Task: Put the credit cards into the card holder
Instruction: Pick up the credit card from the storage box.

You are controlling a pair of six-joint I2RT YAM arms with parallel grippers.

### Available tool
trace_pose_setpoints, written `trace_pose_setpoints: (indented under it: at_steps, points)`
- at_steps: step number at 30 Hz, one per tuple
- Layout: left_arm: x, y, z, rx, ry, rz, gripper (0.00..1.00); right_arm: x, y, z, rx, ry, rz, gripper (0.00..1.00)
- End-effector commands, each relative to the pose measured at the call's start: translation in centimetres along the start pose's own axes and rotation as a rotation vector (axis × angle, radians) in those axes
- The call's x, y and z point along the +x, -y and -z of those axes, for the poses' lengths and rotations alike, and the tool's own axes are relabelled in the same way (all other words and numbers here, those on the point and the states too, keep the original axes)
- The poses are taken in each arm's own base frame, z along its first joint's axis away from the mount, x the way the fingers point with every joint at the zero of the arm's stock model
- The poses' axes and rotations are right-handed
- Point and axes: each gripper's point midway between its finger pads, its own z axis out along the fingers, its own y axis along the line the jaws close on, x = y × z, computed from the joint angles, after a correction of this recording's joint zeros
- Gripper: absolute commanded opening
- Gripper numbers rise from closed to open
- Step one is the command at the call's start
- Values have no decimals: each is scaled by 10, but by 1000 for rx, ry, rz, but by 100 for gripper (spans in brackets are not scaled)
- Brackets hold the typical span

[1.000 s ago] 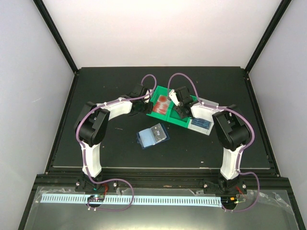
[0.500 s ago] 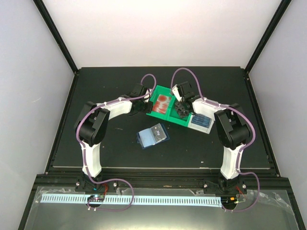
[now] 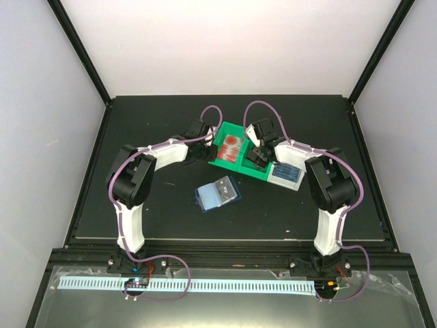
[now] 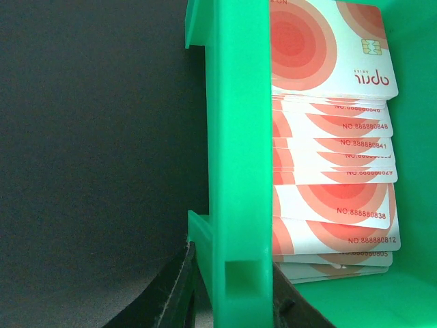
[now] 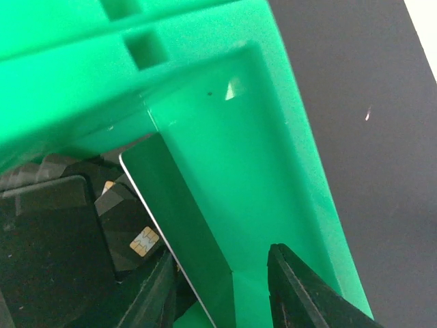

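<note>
The dark blue card holder (image 3: 218,193) lies open on the mat, pale sleeves up, apart from both arms. Red-and-white credit cards (image 4: 328,157) are stacked in the green tray (image 3: 240,169). My left gripper (image 4: 232,297) is shut on the tray's left wall (image 4: 235,171), one finger on each side. My right gripper (image 5: 225,294) reaches down into the compartment of dark credit cards (image 5: 133,236). One card (image 5: 181,212) stands tilted up on edge between its fingers. The left finger (image 5: 153,294) is against that card; the right finger (image 5: 300,294) stands apart from it, so the jaws are open.
Blue cards (image 3: 287,175) lie in the tray's white right section. The black mat (image 3: 157,205) is bounded by a raised frame, with white walls on three sides. Purple cables arch over both wrists above the tray.
The right gripper has shifted slightly over the dark-card compartment, and its jaws have narrowed. The left arm and card holder have not moved.
</note>
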Motion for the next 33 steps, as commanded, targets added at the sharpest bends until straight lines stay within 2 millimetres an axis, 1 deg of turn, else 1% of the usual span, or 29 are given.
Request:
trace_pose_setpoints:
  at_steps: [1,4,6,9,11,14,16,18,21,23,28,29,31,33]
  points:
    - [32,-5,-13,12,-126,2,19,9,7,-7,34,-29,38,39]
    - [30,-4,-13,13,-125,3,20,6,8,-7,40,-21,42,39]
    - [29,-3,-13,14,-124,4,20,5,9,-9,45,-20,48,35]
    - [27,-3,-12,18,-123,11,21,1,8,-10,43,-12,55,26]
    - [27,-1,-11,26,-127,20,22,1,4,-11,21,-8,66,21]
    - [25,2,-11,37,-132,34,24,-2,0,-10,-2,12,72,10]
    - [22,2,-10,37,-131,49,27,-5,4,-5,9,25,70,2]
    - [17,4,-7,39,-120,59,30,-10,11,3,30,44,59,1]
    - [5,6,-1,35,-99,69,36,-19,25,23,60,83,28,1]
    - [-4,7,5,31,-83,74,43,-25,33,38,63,114,-8,1]
    - [-24,11,24,21,-39,85,62,-39,39,83,-9,207,-119,1]
    - [-27,11,28,18,-31,90,67,-41,40,93,-38,217,-163,1]
    - [-34,11,40,7,-5,100,73,-55,38,122,-132,275,-281,1]
    - [-39,11,51,-4,13,118,76,-65,35,149,-218,341,-380,1]
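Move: The credit card to be taken stands on edge between the right hand's open fingers, its middle roughly 2 cm left, 1 cm back and 2 cm below. The loose black cards lie about 3 cm back, 2 cm left and 4 cm below that hand; the red cards some 11 cm left and 5 cm ahead, the blue cards 9 cm right and 3 cm back. From the left hand, the standing card is about 16 cm right and 3 cm back. The standing card is pinched by its faces as the right hand sinks about 1 cm and shuts its fingers, then is carried almost straight up out of the green box, roughly 11 cm, drifting slightly back late on while the hand rolls some 15 degrees, left side up. The left hand, still holding the box's left end wall at first, opens wide to let go and rises about 1.5 cm. ##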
